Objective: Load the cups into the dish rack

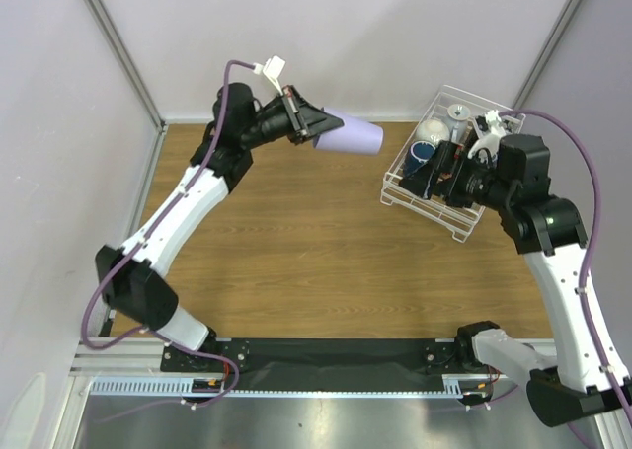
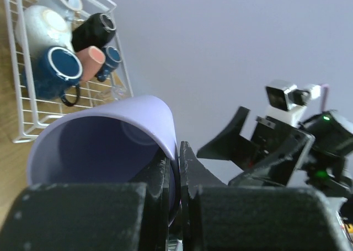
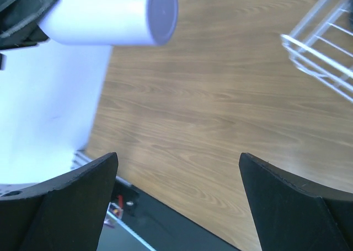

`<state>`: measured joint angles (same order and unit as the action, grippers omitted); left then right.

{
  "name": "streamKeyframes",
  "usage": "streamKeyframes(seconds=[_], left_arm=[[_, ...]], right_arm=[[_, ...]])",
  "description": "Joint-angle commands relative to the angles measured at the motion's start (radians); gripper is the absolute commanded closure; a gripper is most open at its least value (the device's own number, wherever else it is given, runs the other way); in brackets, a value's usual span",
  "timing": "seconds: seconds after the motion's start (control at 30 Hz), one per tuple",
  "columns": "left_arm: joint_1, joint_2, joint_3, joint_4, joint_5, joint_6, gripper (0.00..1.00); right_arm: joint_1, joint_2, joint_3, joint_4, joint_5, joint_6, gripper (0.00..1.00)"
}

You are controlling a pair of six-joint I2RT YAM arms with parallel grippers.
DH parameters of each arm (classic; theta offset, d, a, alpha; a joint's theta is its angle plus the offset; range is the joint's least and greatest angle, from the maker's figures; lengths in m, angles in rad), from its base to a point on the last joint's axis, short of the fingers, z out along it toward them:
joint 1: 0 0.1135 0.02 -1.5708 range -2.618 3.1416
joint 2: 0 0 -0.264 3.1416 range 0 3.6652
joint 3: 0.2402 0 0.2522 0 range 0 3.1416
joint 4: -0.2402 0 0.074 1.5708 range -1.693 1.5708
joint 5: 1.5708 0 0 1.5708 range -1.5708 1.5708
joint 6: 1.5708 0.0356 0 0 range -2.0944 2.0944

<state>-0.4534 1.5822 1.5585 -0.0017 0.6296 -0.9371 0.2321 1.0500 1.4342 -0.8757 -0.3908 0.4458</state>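
Observation:
My left gripper (image 1: 318,131) holds the tall lavender tumbler (image 1: 354,136) in the air on its side, above the table's far middle. Its jaws are shut on the tumbler's rim wall (image 2: 165,131), one finger inside and one outside. The white wire dish rack (image 1: 467,224) stands at the far right. In it lie a cream mug (image 2: 39,26), a navy cup (image 2: 55,70), a terracotta cup (image 2: 91,57), a black mug (image 2: 92,30) and a small blue mug (image 2: 111,57). My right gripper (image 3: 179,171) hovers wide open and empty over the rack's left part (image 1: 437,170), facing the tumbler (image 3: 110,14).
Bare wooden tabletop (image 1: 316,242) lies between the two arms. Pale walls enclose the back and sides. A black strip and a metal rail (image 1: 326,370) run along the near edge by the arm bases. A corner of the rack (image 3: 322,49) shows in the right wrist view.

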Motion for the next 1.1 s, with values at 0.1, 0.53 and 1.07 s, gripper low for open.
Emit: streamKeyframes(seconds=[0.1, 0.53, 1.07], left_arm=[[-0.001, -0.217, -0.136, 0.117, 0.038, -0.11, 1.0], [0.005, -0.347, -0.495, 0.522, 0.061, -0.488, 1.0], [0.007, -0.287, -0.788, 1.114, -0.171, -0.985, 1.0]], right_arm=[[-0.017, -0.119, -0.122, 0.213, -0.178, 0.128, 0.0], [-0.024, -0.093, -0.167, 0.529, -0.336, 0.242, 0.0], [0.133, -0.021, -0.158, 0.615, -0.114, 0.242, 0.0]])
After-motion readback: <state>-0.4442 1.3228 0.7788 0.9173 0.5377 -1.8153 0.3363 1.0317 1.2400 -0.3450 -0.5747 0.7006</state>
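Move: The lavender cup, already held by its rim wall in the left gripper, has its middle about 6 cm right and 3 cm below that hand. The open right gripper waits some 21 cm to the left hand's right, 10 cm nearer the base and 5 cm lower. From the right hand the cup lies about 16 cm left, 9 cm ahead and slightly higher; the dish rack's middle is roughly 24 cm ahead, 12 cm right and 28 cm below, the navy mug in it some 22 cm ahead, 4 cm right and 26 cm below. The lavender cup is carried back about 7 cm and a little left in the left hand's unchanged grip, rising first, then sinking, while that wrist rolls some 35 degrees and tips the fingers upward, presenting the closed end. The right hand, fingers staying wide open, eases back briefly, then goes left and up towards the cup, swinging its fingers left and nearly level. ##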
